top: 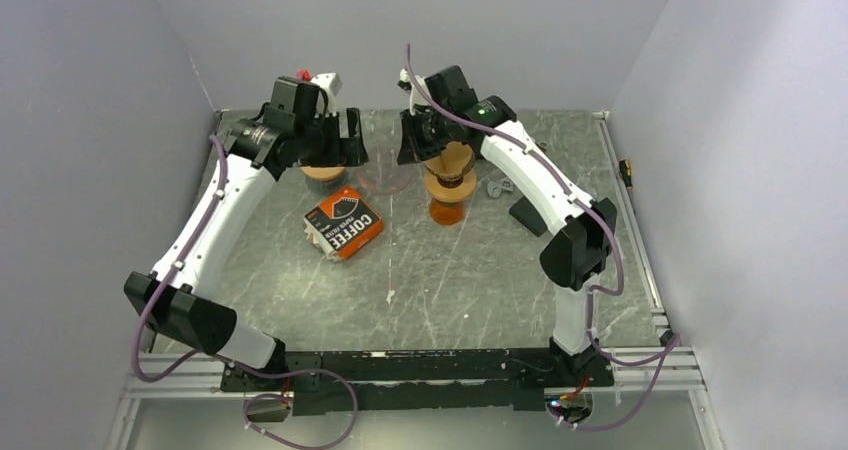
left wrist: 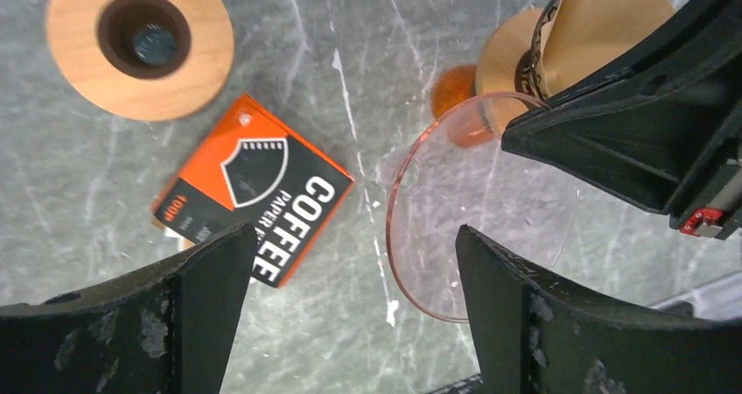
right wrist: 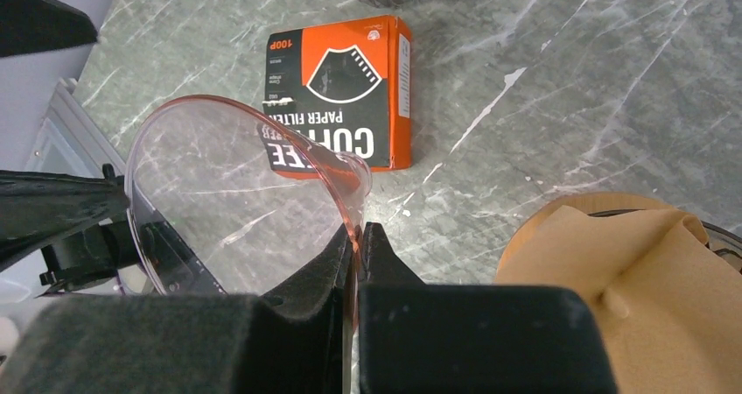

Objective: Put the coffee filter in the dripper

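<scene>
The dripper (right wrist: 219,175) is a clear cone with a pink rim, tilted above the table. My right gripper (right wrist: 357,236) is shut on its rim. The brown paper coffee filter (right wrist: 612,280) lies on top of an orange vessel with a wooden collar (top: 447,185), just right of the cone. From the left wrist, the filter (left wrist: 604,26) shows at the top right, beyond the dripper (left wrist: 472,219). My left gripper (left wrist: 354,298) hangs open over the table, next to the cone's rim, with nothing between its fingers. Overhead, the left gripper (top: 352,140) and the right gripper (top: 412,142) face each other.
An orange and black coffee filter box (top: 343,222) lies flat left of centre. A wooden ring with a dark hole (left wrist: 140,44) sits behind it under the left arm. A small grey piece (top: 497,185) lies right of the vessel. Walls close in on three sides.
</scene>
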`<control>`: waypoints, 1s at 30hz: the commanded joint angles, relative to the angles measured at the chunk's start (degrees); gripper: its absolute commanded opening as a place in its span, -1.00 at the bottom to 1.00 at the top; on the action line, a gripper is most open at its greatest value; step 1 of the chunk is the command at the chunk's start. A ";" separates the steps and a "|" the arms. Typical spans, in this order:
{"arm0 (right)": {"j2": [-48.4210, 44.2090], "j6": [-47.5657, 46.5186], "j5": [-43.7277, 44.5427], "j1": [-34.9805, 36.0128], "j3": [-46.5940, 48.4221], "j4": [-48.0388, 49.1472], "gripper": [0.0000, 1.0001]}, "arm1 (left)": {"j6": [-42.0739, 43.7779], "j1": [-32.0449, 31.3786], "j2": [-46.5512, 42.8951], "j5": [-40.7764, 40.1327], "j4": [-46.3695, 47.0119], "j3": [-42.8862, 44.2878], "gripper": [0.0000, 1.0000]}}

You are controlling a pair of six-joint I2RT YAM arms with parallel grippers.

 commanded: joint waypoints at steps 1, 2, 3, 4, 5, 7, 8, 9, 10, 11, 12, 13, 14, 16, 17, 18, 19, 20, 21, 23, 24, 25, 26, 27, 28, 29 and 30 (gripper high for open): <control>-4.93 0.47 0.38 -0.18 -0.11 3.87 -1.00 | -6.27 1.33 1.94 8.87 -2.66 1.78 0.75; -5.12 0.38 0.50 -0.18 -0.47 4.02 -1.00 | -6.49 1.57 2.34 9.92 -2.68 1.51 0.70; -5.30 0.38 0.67 -0.18 -0.76 4.15 -1.00 | -6.45 1.76 2.93 11.00 -2.75 1.25 0.64; -5.48 0.42 0.74 -0.18 -1.08 4.31 -1.00 | -6.40 1.87 3.50 11.84 -2.90 1.21 0.58; -5.54 0.46 0.75 -0.18 -1.22 4.40 -1.00 | -6.25 1.89 4.31 12.40 -3.47 1.43 0.52; -5.56 0.55 0.38 -0.18 -1.18 4.30 -1.00 | -5.55 1.89 5.66 13.39 -3.94 1.72 0.32; -5.44 0.51 0.14 -0.18 -0.98 4.15 -1.00 | -5.22 1.89 6.46 13.58 -4.16 1.95 0.20; -5.31 0.48 -0.07 -0.18 -0.93 4.00 -1.00 | -5.09 1.89 7.00 13.71 -4.34 2.15 0.08; -5.21 0.39 -0.13 -0.18 -0.87 3.91 -1.00 | -4.93 1.89 7.44 13.73 -4.44 2.27 -0.03; -5.20 0.31 -0.14 -0.17 -0.91 3.90 -1.00 | -4.76 1.89 7.80 13.70 -4.54 2.42 -0.13; -5.15 0.21 0.01 -0.14 -1.16 3.90 -1.00 | -4.69 1.89 8.19 13.55 -4.73 2.66 -0.19; -5.26 0.20 0.10 -0.17 -1.26 3.88 -1.00 | -4.62 1.89 8.50 13.50 -4.87 2.80 -0.27; -5.32 0.25 0.24 -0.12 -1.34 3.94 -1.00 | -4.36 1.89 8.71 13.38 -4.96 2.93 -0.40; -5.46 0.29 0.13 -0.14 -1.45 4.01 -1.00 | -3.93 1.89 9.24 13.36 -5.35 3.41 -0.65; -5.46 0.37 0.04 -0.10 -1.52 4.07 -1.00 | -3.70 1.89 9.55 13.31 -5.60 3.81 -0.78; -5.46 0.42 -0.19 -0.16 -1.53 4.26 -0.98 | -3.56 1.89 9.79 13.28 -5.82 4.33 -0.88; -5.42 0.51 -0.53 -0.18 -1.62 4.52 -0.87 | -3.42 1.89 9.97 13.32 -5.94 4.54 -0.98; -5.43 0.60 -0.77 -0.11 -1.56 4.70 -0.72 | -3.33 1.89 10.13 13.34 -5.88 4.72 -1.00; -5.50 0.77 -0.97 -0.18 -1.61 4.88 -0.56 | -3.15 1.89 10.17 13.34 -5.75 4.83 -1.00; -5.82 1.11 -1.17 -0.18 -1.77 5.40 -0.24 | -2.87 1.89 10.25 13.11 -5.52 5.04 -1.00; -6.10 1.29 -1.14 -0.18 -1.95 5.72 -0.07 | -2.70 1.89 10.40 12.97 -5.52 5.34 -1.00; -6.42 1.53 -1.17 -0.24 -2.16 6.12 0.10 | -2.60 2.01 10.49 12.83 -5.59 5.64 -1.00; -6.88 1.87 -1.15 -0.31 -2.49 6.74 0.25 | -2.51 2.17 10.66 12.81 -5.67 5.98 -1.00; -7.32 2.14 -1.25 -0.39 -2.88 7.32 0.37 | -2.37 2.54 10.77 13.16 -5.63 6.23 -1.00; -7.90 2.50 -1.40 -0.62 -3.41 7.98 0.51 | -2.25 3.01 10.92 14.48 -5.54 6.40 -1.00; -8.58 2.88 -1.62 -0.88 -4.14 8.82 0.59 | -2.32 4.08 10.97 15.69 -5.24 6.49 -1.00; -9.22 3.26 -1.94 -1.36 -4.92 9.66 0.67 | -2.89 4.92 10.98 16.49 -4.99 6.45 -1.00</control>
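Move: The left hand is open. The clear cup, held by its rim in the right fingers, has its middle about 7 cm to the left hand's right, 3 cm ahead and 9 cm below. From the left hand, the coffee box lies some 3 cm ahead, 4 cm left and 25 cm down. Counted from the right hand, the cup's middle is about 4 cm left, 1 cm ahead and 4 cm down, and the dripper with its filter 6 cm ahead, 9 cm right and 9 cm down. The left hand pinches the clear cup's near-left rim, one finger inside and one outside, after sinking about 6 cm and easing roughly 3 cm right, fingers tipping some 20 degrees further down as they shut. The right hand keeps its rim hold nearly still until that pinch is made, then opens wide, lets go and rises about 2 cm. ##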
